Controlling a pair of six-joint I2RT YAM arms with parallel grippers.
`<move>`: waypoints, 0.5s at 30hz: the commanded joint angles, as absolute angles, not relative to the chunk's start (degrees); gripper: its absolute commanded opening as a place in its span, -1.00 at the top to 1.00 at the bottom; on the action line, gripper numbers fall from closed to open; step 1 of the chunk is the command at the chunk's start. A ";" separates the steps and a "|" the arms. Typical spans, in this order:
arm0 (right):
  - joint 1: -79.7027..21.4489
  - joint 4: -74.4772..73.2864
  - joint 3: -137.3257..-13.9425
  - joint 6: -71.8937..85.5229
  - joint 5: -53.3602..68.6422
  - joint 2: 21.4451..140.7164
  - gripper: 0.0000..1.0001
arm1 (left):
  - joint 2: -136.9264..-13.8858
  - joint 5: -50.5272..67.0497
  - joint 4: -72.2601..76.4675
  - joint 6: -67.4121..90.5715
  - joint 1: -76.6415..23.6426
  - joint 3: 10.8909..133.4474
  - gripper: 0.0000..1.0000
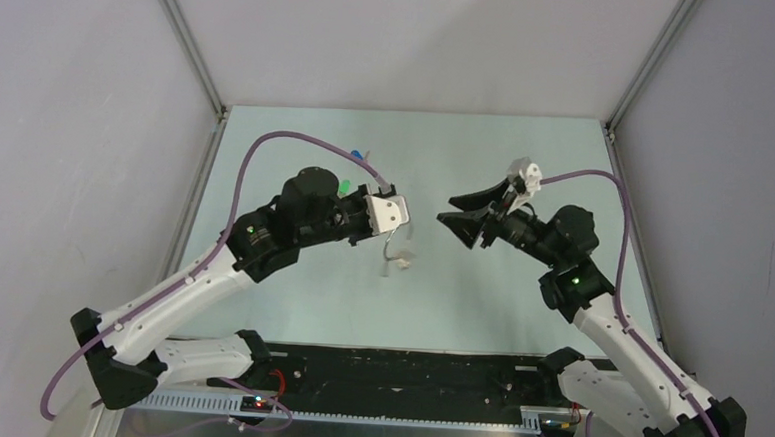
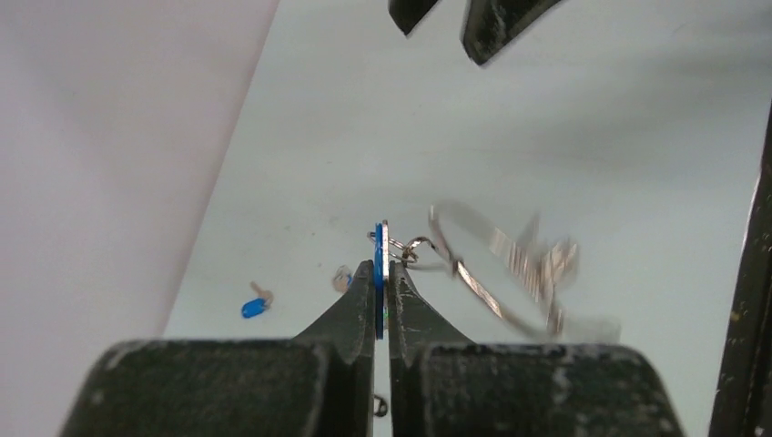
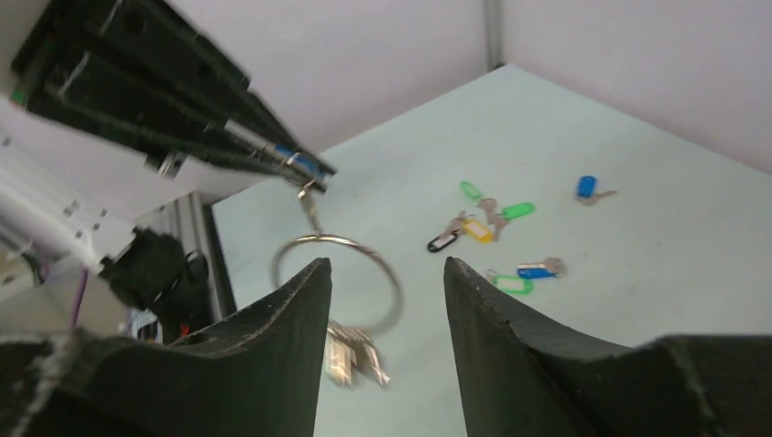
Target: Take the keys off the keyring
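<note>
My left gripper (image 2: 380,266) is shut on a thin blue tag (image 2: 378,246), seen edge-on, that a small link joins to the keyring (image 2: 473,278). The round silver keyring (image 3: 393,282) hangs below the left gripper (image 1: 393,219), blurred. Plain silver keys (image 3: 350,355) dangle at its bottom; in the left wrist view the keys (image 2: 546,269) also blur. My right gripper (image 3: 387,264) is open with nothing between its fingers. It hovers to the right of the keyring (image 1: 394,251), apart from it. From above, the right gripper (image 1: 445,209) points at the left one.
Loose capped keys and tags lie on the pale green table (image 1: 519,306) behind the left arm: three green (image 3: 517,209), one yellow (image 3: 475,229), one black (image 3: 443,241) and two blue (image 3: 537,270). White walls close the left, back and right.
</note>
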State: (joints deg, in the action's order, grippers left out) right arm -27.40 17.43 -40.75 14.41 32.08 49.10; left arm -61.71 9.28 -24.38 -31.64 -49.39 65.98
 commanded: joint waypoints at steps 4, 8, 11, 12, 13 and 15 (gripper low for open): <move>-35.89 24.77 -40.13 -0.04 37.40 51.95 -0.09 | -58.04 3.38 -33.37 -49.13 -51.25 70.74 1.00; -39.74 26.87 -40.16 -6.64 35.03 53.94 -0.10 | -57.17 -1.50 -33.52 -57.57 -53.98 70.28 1.00; -40.98 29.23 -40.17 -7.75 34.72 55.50 -0.11 | -56.26 -4.99 -33.68 -64.53 -56.17 69.46 1.00; -41.19 30.36 -40.17 -7.87 34.52 55.79 -0.12 | -55.99 -5.57 -33.64 -68.76 -56.56 68.56 0.99; -41.52 30.91 -40.17 -7.93 34.57 56.31 -0.12 | -55.33 -6.42 -33.61 -70.72 -57.14 68.16 0.99; -41.86 32.29 -40.17 -8.17 35.07 56.86 -0.13 | -54.70 -7.22 -33.66 -75.76 -57.56 67.19 0.99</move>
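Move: The right hand, empty and open, has the keyring about 9 cm to its left, roughly level fore and aft and some 6 cm lower. The blue key tag pinched in the left fingertips is 8 cm to the right hand's left, 1 cm ahead and 2 cm lower; a loose blue-tagged key lies some 20 cm ahead, 13 cm left and 30 cm down. From the left hand the keyring hangs about 4 cm below, 1 cm back and 1 cm left. Still pinching the blue-tagged key with the keyring hanging from it, the left hand rolls some 30 degrees about its finger line while easing left and up. The right hand, fingers staying open, closes on the left fingertips, going about 6.5 cm left and 4 cm back, sinking slightly at first, with a modest roll and counter-clockwise swing; it touches nothing yet. ##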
